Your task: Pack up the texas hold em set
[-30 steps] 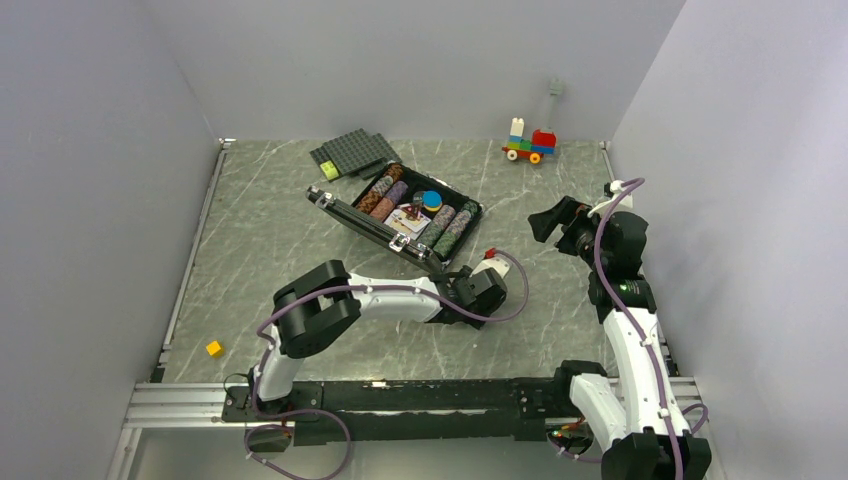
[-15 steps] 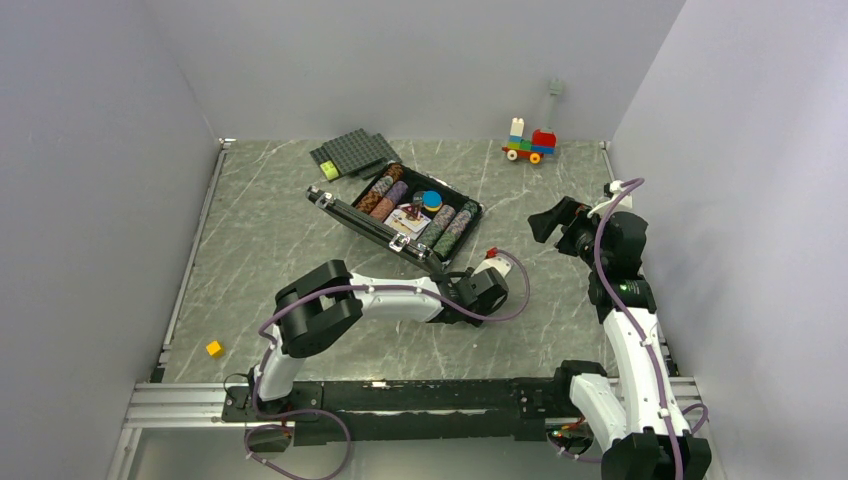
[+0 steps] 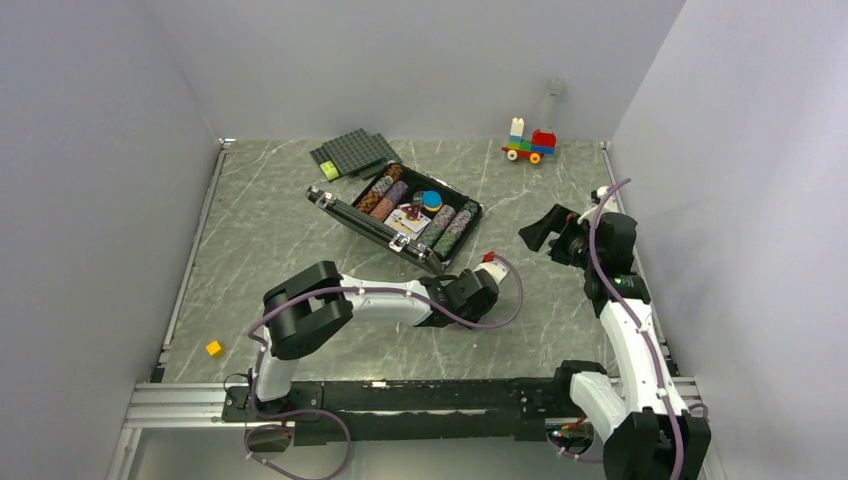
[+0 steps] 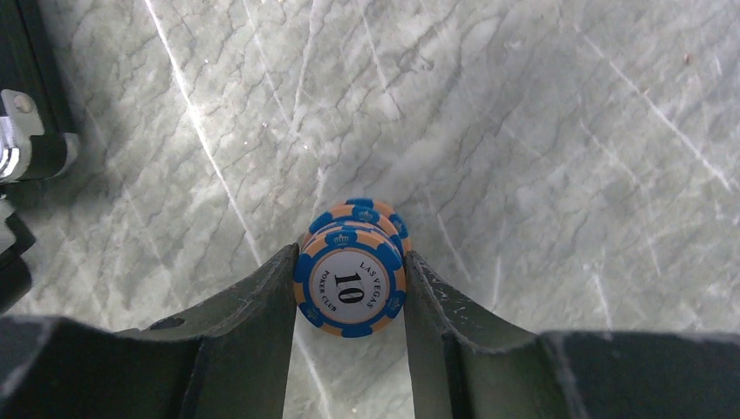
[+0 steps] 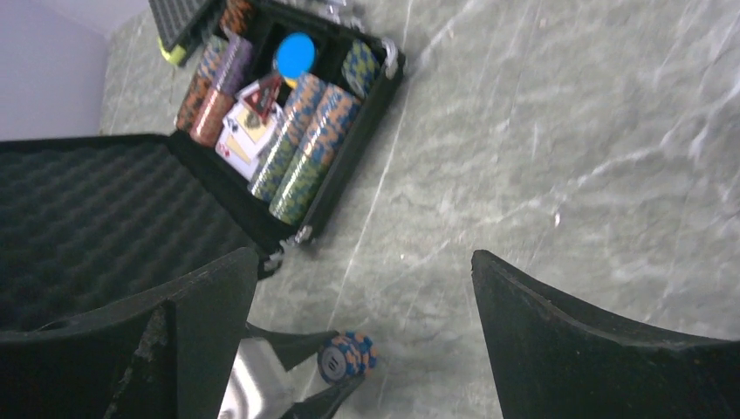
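Note:
The black briefcase [image 3: 352, 218] lies open at the table's middle back. Its tray holds rows of poker chips [image 3: 448, 226], cards [image 3: 407, 216] and a blue disc [image 3: 432, 199]. My left gripper [image 3: 487, 266] sits just right of the case's near corner, shut on a short stack of blue-and-orange "10" chips [image 4: 351, 288]. The same chips [image 5: 347, 355] show low in the right wrist view, close to the table. My right gripper [image 3: 535, 230] hangs open and empty to the right of them. The case's foam lid [image 5: 87, 209] fills that view's left side.
Dark grey studded baseplates [image 3: 355, 152] with a green brick [image 3: 329, 170] lie behind the case. A colourful brick toy car [image 3: 530, 145] stands at the back right. A small yellow brick [image 3: 214, 348] lies near the front left. Grey walls enclose the table.
My left gripper's fingers have shut on the chip stack and the arm has drawn slightly left. My right gripper has moved left and a little lower, toward the left gripper.

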Controlling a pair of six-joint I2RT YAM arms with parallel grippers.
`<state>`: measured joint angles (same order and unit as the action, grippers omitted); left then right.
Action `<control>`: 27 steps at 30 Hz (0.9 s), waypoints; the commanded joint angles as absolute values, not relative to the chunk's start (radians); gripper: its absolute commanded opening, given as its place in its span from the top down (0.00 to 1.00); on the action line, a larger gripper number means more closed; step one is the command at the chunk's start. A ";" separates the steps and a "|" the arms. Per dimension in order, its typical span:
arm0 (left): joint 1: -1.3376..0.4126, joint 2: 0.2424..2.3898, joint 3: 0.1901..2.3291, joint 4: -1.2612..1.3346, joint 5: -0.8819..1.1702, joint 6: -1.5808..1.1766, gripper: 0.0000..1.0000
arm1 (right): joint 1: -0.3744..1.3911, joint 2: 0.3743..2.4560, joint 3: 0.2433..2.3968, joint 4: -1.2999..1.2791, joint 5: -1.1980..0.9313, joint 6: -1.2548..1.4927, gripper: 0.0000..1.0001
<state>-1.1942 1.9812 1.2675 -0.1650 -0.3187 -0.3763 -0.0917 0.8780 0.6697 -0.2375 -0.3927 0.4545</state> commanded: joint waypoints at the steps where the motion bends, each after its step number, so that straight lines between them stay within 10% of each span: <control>1: -1.192 1.870 1.215 -0.066 -0.260 -0.292 1.00 | -0.092 0.902 0.621 -0.261 -0.476 0.489 0.04; 27: -1.193 1.638 1.013 0.122 0.018 -0.057 1.00 | 0.007 0.983 0.351 -0.136 -1.003 0.589 0.30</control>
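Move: Already pinched in the left fingers, the chip stack is due to meet the open right gripper, which stands about 10 cm ahead of the left hand, 10 cm to its right and 16 cm above. Seen from the right hand, the held stack is thus 10 cm back, 10 cm left and 16 cm down. The loose chips lie roughly 2 cm ahead of and 1 cm right of the left hand, 2 cm below. The chip case's middle is 17 cm ahead of the left hand and 12 cm left. Lifting the held chips some 6 cm clear of the table while drawing back about 5 cm, the left hand turns clockwise and keeps its pinch. The right hand comes back, down and left to meet them, roughly 10 cm each way, levelling off late as its wrist rolls, tips down and swings counter-clockwise; its fingers narrow to about three-quarters open beside the stack, not yet gripping it. ##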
